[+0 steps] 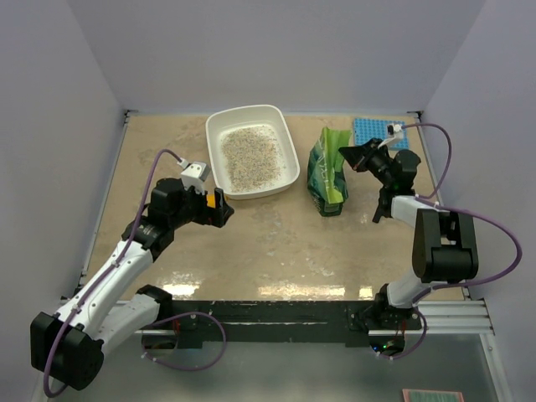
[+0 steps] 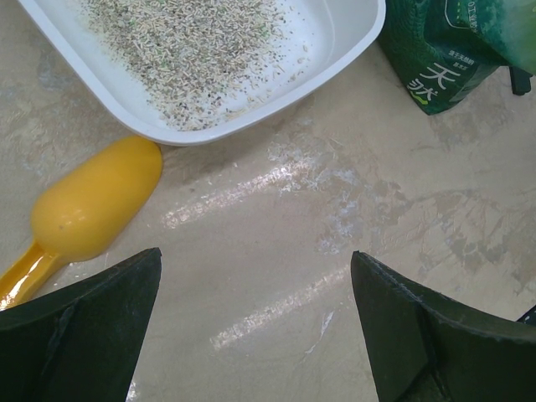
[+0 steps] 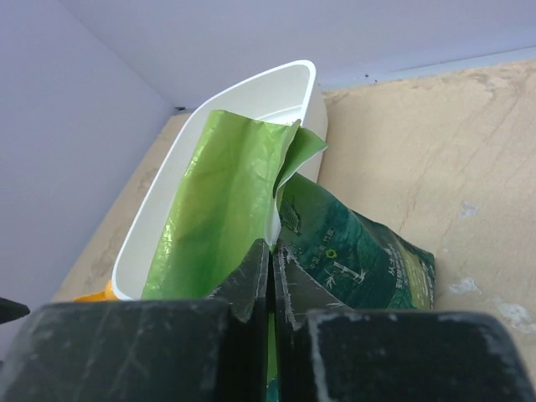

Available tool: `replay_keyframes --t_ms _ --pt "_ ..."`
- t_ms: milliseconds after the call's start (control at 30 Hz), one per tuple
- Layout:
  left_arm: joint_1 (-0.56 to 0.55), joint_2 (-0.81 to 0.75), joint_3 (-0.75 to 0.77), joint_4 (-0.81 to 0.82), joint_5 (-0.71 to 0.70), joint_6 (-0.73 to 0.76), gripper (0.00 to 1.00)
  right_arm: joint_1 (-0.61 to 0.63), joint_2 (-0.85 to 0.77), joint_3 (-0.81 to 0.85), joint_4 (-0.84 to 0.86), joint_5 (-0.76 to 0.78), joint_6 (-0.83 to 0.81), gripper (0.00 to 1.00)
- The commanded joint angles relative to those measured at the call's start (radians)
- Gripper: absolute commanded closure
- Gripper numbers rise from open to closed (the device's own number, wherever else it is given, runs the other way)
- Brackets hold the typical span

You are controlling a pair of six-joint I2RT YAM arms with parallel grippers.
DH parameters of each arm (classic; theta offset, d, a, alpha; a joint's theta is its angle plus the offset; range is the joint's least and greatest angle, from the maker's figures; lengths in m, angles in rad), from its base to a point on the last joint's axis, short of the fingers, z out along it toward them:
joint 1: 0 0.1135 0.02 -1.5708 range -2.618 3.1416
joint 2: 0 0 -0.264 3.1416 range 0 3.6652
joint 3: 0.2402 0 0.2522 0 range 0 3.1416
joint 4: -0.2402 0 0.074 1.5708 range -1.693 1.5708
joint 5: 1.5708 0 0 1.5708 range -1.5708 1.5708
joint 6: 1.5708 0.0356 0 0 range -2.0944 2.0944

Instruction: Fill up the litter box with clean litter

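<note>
The white litter box (image 1: 291, 147) stands at the back centre of the table with clean litter (image 1: 249, 157) spread over its floor. A crinkly green bag (image 1: 327, 174) stands upright to its right. My right gripper (image 1: 349, 155) is shut on the bag's upper edge; in the right wrist view the right gripper (image 3: 272, 251) pinches the bag (image 3: 234, 201) between its fingers, in front of the litter box (image 3: 155, 213). My left gripper (image 2: 255, 254) hangs open over bare table, just in front of the litter box (image 2: 352, 38) and its litter (image 2: 184, 50).
A yellow-orange scoop (image 2: 96, 209) lies on the table by the box's near corner, to the left of my left fingers. A small blue studded mat (image 1: 373, 130) lies at the back right, behind my right arm. Walls close in the table on three sides.
</note>
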Motion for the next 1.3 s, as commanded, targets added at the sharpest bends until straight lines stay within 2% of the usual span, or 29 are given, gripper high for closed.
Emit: replay_keyframes --t_ms 0,233,333,400,433,467,533,800,1067,1267 --pt "0.005 0.003 0.008 0.041 0.009 0.009 0.0 0.0 -0.04 0.02 0.096 -0.066 0.019 1.0" --pt "0.004 0.006 0.011 0.038 0.004 0.01 0.0 0.0 -0.129 0.058 0.059 -0.075 0.024 1.0" --pt "0.007 0.004 0.011 0.038 0.004 0.01 0.0 0.003 -0.206 0.123 -0.062 -0.08 -0.03 1.0" --pt "0.007 0.003 0.011 0.039 0.005 0.012 0.0 0.035 -0.259 0.181 -0.277 -0.051 -0.16 1.0" --pt "0.007 0.003 0.011 0.039 0.005 0.012 0.0 0.067 -0.273 0.242 -0.359 -0.02 -0.28 1.0" --pt "0.007 0.0 0.013 0.041 0.005 0.012 0.0 0.13 -0.291 0.267 -0.479 0.03 -0.327 1.0" --pt "0.007 -0.003 0.013 0.039 0.005 0.012 0.0 0.186 -0.331 0.302 -0.531 0.061 -0.39 1.0" --pt "0.007 -0.04 0.007 0.038 0.01 0.012 0.0 0.269 -0.451 0.431 -0.769 0.048 -0.465 1.0" --pt "0.007 -0.097 0.002 0.049 0.013 0.012 0.0 0.336 -0.594 0.502 -1.051 0.117 -0.539 1.0" --pt "0.007 -0.115 0.002 0.059 0.015 0.012 0.0 0.349 -0.698 0.485 -1.117 0.051 -0.515 1.0"
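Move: The right gripper is already shut on the green bag's top edge, the bag's middle some 10 cm below and about 2 cm left and 3 cm back of it. From this hand the litter box lies about 8 cm ahead, 21 cm left and 17 cm below; the blue mat is roughly 18 cm ahead, 14 cm right, the black peg 6 cm back, 14 cm right, both at table level. From the left gripper the litter box is about 22 cm ahead, 6 cm right and 14 cm below. Keep the right fingers shut on the bag's top and lift it first, about 12 cm up, swinging some 8 cm left, then draw it back about 13 cm at that height, away from the blue mat. Let the hand's left side dip some 25 degrees as it turns counter-clockwise. Late on, raise the open, empty left gripper about 3 cm. ##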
